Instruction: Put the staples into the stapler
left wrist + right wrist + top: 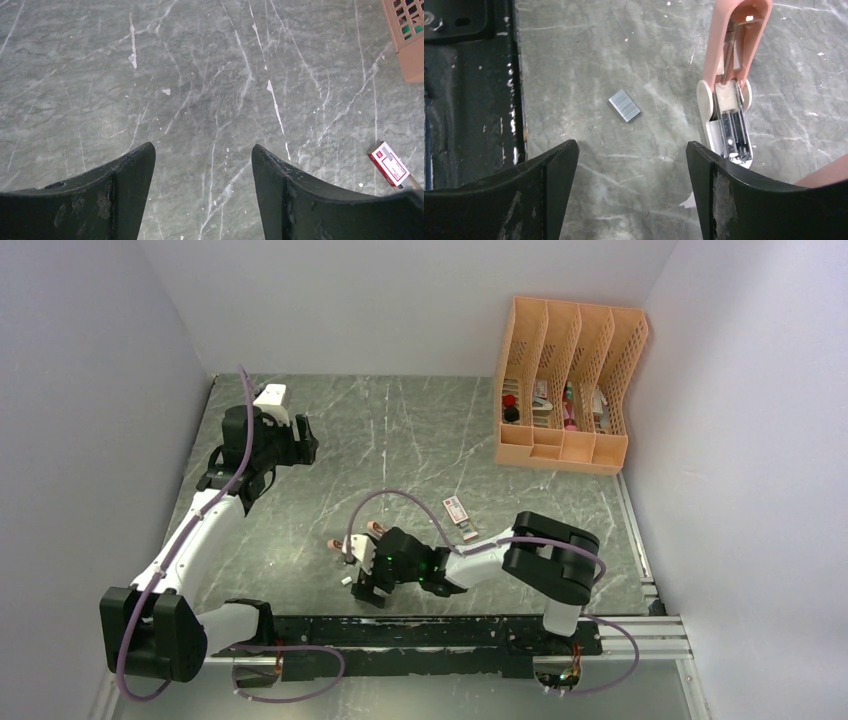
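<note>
The stapler (729, 75) lies opened flat on the table, its salmon-pink lid swung away and its white base with the bare metal channel (730, 131) facing up. A short silvery strip of staples (624, 106) lies loose on the table to its left. My right gripper (631, 150) hovers open just above the table lined up with the strip, holding nothing. From above, the right gripper (360, 575) is beside the stapler (345, 543). The red-and-white staple box (457, 509) lies farther right. My left gripper (202, 150) is open over bare table, with the box (389, 164) at its right.
A second salmon-pink piece (824, 177) lies by the right finger. The black mounting rail (469, 90) runs along the near table edge, close to the staple strip. An orange mesh organizer (568, 385) with small items stands at the back right. Grey walls enclose the table.
</note>
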`<control>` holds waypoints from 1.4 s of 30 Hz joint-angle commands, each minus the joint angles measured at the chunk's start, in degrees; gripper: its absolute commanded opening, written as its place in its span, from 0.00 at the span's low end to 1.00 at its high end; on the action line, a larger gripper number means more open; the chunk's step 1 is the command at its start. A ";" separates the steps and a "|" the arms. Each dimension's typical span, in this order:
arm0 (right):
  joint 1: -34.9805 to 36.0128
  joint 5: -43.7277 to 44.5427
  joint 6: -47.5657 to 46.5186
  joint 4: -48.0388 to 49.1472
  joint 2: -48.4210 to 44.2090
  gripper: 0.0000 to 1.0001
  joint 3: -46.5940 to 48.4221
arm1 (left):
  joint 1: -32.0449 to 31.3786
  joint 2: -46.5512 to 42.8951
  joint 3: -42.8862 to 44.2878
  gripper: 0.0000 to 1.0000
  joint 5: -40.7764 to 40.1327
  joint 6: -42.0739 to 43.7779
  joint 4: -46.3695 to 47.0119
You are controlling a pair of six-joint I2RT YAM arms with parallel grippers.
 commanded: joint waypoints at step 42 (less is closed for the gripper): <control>-5.82 -14.19 -10.44 -4.89 11.68 0.35 1.64 | -0.30 -0.04 0.71 0.75 -0.55 0.74 -0.30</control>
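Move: The staple strip lies on the table just off the right fingertips, about 3 cm to the right hand's left, 1 cm ahead and 1 cm below. The open pink stapler is roughly 7 cm ahead and 2 cm left of this hand; the second stapler some 10 cm ahead and 6 cm right. From the idle left hand, the strip lies about 23 cm back, 11 cm right and 20 cm down. Turning counter-clockwise, the right hand slides 3.5 cm left, eases back slightly, fingers narrowing around the staple strip. ##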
